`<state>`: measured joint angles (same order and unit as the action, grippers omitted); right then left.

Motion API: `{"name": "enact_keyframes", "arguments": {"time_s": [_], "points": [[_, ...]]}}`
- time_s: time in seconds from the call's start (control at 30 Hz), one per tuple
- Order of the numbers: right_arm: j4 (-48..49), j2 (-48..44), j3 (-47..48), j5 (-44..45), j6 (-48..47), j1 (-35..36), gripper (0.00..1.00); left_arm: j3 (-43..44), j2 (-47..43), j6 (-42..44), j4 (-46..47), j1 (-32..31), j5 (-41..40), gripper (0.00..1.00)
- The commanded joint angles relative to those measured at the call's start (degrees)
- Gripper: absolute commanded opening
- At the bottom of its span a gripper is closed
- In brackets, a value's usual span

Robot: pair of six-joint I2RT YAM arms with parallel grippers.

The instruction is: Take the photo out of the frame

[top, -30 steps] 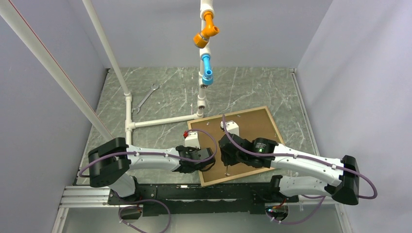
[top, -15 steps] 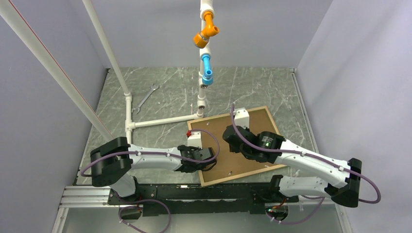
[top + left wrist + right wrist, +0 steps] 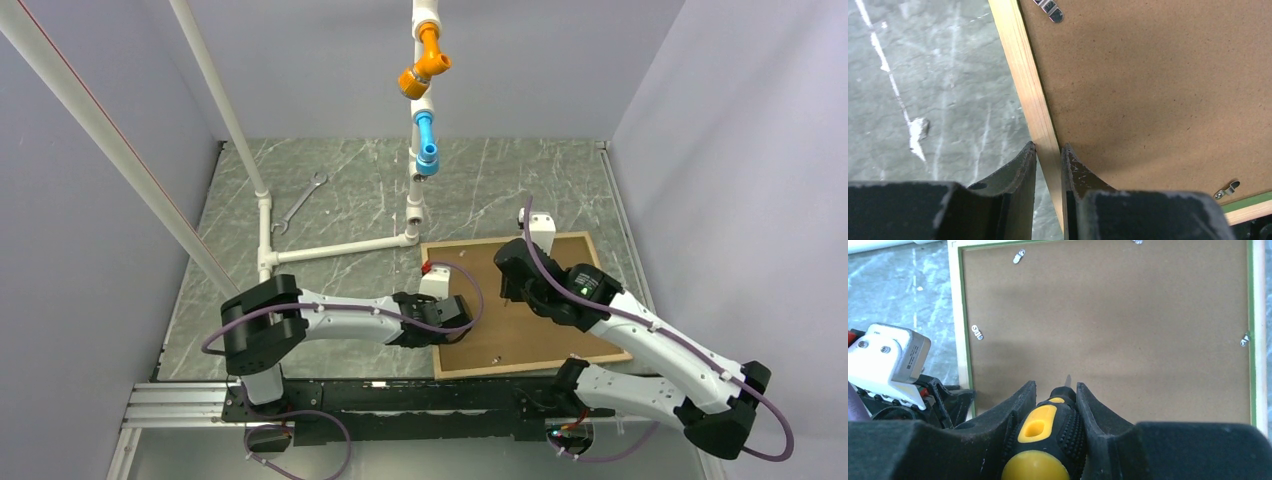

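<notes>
The frame (image 3: 530, 364) lies face down right of the table's middle, its brown backing panel (image 3: 510, 325) facing up. The photo is hidden under that panel. My left gripper (image 3: 447, 325) is shut on the frame's light wood left edge (image 3: 1025, 85), one finger outside it and one on the panel (image 3: 1158, 90). The left gripper (image 3: 1049, 150) stands low at the table. My right gripper (image 3: 1056, 385) hangs above the panel (image 3: 1108, 325), shut on a black and yellow screwdriver (image 3: 1048, 435) whose tip points at the board. Small metal clips (image 3: 977, 332) hold the panel.
A white pipe rig (image 3: 335, 248) with orange (image 3: 425, 70) and blue (image 3: 427, 145) fittings stands just behind the frame's far left corner. A wrench (image 3: 300, 203) lies at the far left of the marble table. Grey walls close in on both sides.
The frame has slid to the right and turned squarer to the table, with my left gripper holding its edge. My right arm has swung toward the far right with the screwdriver.
</notes>
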<state>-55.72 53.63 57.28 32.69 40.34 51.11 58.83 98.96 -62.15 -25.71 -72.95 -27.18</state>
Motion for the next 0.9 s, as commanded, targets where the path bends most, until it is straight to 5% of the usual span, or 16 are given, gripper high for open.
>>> {"name": "enact_keyframes", "arguments": {"time_s": [0.0,0.43,0.87], "points": [[-3.1,0.4,-1.0,2.2,4.1,-1.4,0.00,3.7,3.0,5.1,1.2,0.0,4.2,0.00],[-9.4,0.3,-0.4,6.1,10.2,-10.0,0.00,3.8,2.7,9.8,5.1,5.8,8.5,0.01],[-1.7,-1.7,-3.0,-0.8,3.8,-21.7,0.00,-1.3,-7.9,13.7,8.9,6.3,13.9,0.56]]}}
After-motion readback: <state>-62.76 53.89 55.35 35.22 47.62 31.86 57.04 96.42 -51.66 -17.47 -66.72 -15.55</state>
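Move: My left fingers are shut on the frame's left rail; the left clip lies about 10 cm ahead and 1 cm right, the near-left clip some 12 cm right and 4 cm back, both 2 cm lower. My right hand, holding the screwdriver some 18 cm above the backing, has the right clip about 21 cm right and 7 cm ahead. The near-right clip is roughly 14 cm right and 6 cm back of it. My left hand, still pinching the rail, drags the frame about 1.5 cm right, then nearly 3 cm forward, twisting slightly clockwise; it then opens, easing back and starting up off the rail. Meanwhile my right hand keeps its grip on the screwdriver and sweeps some 9 cm right over the backing towards the right clip, dipping 2 cm early and turning about 25 degrees clockwise. ##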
